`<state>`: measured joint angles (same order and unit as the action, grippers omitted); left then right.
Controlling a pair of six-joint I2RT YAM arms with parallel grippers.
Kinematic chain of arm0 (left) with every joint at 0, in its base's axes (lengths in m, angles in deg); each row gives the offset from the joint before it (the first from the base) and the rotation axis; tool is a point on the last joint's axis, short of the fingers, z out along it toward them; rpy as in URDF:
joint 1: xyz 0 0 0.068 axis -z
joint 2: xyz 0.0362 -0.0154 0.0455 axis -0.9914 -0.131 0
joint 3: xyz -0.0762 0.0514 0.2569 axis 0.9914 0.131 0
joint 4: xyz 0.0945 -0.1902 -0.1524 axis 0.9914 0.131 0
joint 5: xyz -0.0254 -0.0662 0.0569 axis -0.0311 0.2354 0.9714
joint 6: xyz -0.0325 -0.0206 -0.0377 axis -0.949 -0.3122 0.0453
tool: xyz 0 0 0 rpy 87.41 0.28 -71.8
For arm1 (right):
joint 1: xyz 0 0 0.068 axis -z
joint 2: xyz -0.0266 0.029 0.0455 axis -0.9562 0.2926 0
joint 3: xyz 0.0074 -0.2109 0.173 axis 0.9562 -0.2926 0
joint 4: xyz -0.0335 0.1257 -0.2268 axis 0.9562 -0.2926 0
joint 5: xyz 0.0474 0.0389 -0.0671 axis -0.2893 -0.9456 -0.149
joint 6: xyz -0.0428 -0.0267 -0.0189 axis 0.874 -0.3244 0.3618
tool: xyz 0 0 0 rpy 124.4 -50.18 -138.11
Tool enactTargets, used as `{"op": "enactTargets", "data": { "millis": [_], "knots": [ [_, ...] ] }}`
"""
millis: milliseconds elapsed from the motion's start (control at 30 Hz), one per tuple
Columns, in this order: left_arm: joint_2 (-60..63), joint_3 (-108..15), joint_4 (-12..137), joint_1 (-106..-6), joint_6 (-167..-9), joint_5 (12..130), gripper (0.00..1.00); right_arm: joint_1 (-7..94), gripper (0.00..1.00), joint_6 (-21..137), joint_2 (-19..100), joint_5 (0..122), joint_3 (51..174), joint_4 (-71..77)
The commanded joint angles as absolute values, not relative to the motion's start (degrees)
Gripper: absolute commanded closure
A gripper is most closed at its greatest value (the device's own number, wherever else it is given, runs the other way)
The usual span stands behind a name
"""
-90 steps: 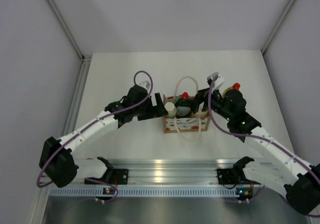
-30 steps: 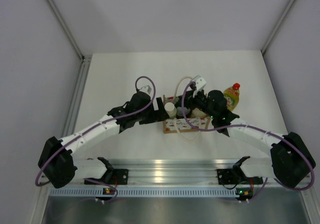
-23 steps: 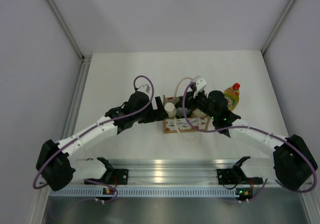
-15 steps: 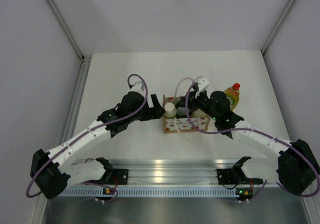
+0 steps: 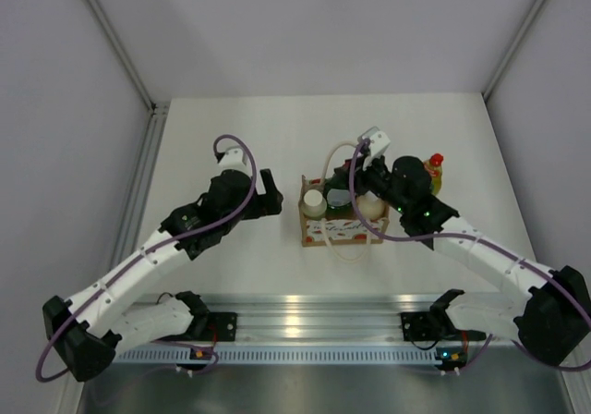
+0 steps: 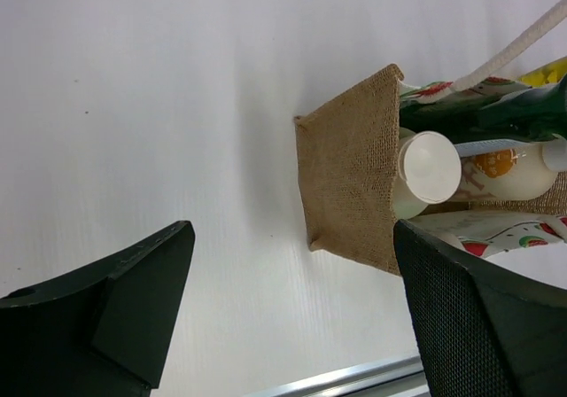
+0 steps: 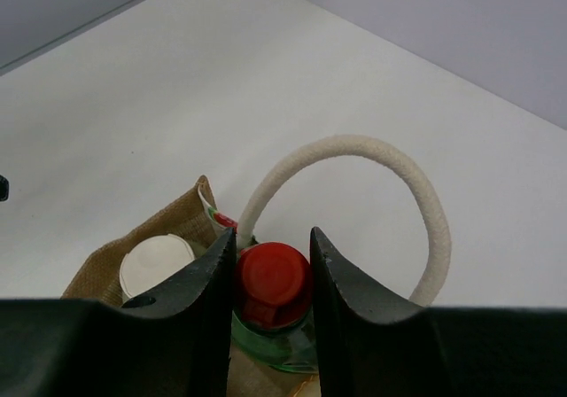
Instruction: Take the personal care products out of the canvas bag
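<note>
The canvas bag (image 5: 337, 233) stands at mid-table, tan with cream rope handles (image 7: 390, 162). Inside it are a pale bottle with a white cap (image 5: 313, 201), a cream bottle (image 5: 370, 207) and a dark green bottle (image 7: 276, 342) with a red cap (image 7: 272, 282). My right gripper (image 7: 273, 295) is over the bag, shut on that red cap. The yellow bottle (image 5: 432, 170) with a red cap stands on the table right of the bag, partly behind my right arm. My left gripper (image 5: 274, 192) hangs open and holds nothing, left of the bag (image 6: 354, 184) and apart from it.
A metal rail (image 5: 314, 317) runs along the near edge where both arm bases sit. Grey walls close the table on the left, right and back. White tabletop (image 6: 177, 105) lies left of the bag.
My left gripper has pulled back to the left, away from the bag's side. My right gripper was already over the bag, open, and has since shut on the green bottle's cap.
</note>
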<state>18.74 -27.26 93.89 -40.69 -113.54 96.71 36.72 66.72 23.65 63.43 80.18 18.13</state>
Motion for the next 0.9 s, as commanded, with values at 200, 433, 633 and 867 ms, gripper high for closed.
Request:
{"op": "enactTargets", "data": {
  "millis": [200, 433, 633, 867],
  "knots": [
    [23.21, -33.53, 102.20, -40.37, -111.38, 108.36, 0.02, 33.96, 1.00, 68.72, 22.18, 63.09, 91.88, 17.96],
    [20.93, -36.08, 108.35, -40.55, -113.22, 116.09, 0.02, 31.33, 1.00, 70.39, 23.14, 63.70, 97.95, 12.86],
    [20.48, -37.92, 111.61, -41.08, -114.02, 119.70, 0.02, 28.52, 1.00, 71.35, 23.49, 64.06, 103.48, 10.05],
    [23.02, -41.00, 115.82, -41.16, -111.66, 122.35, 0.02, 24.65, 1.00, 73.11, 26.13, 64.58, 108.76, 8.38]
  ]
}}
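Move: The green bottle already hangs by its red-capped neck in my right fingers, its middle about 8 cm straight below them and its lower part still in the canvas bag. The white-capped jar sits roughly 6 cm left of that hand and 3 cm back, the white-pump bottle some 6 cm right and 4 cm back, both about 12 cm lower. From my empty left hand, the green bottle is some 23 cm right, 6 cm ahead and a bit lower. I keep my right fingers shut on the green bottle's neck and draw it up about 11 cm out of the canvas bag, at first nearly straight, then also swinging left over the white-capped jar's side and a little back. Meanwhile my open left hand clears away from the bag, some 9 cm left and about 4 cm up, turning counter-clockwise and rolling its left side up. ##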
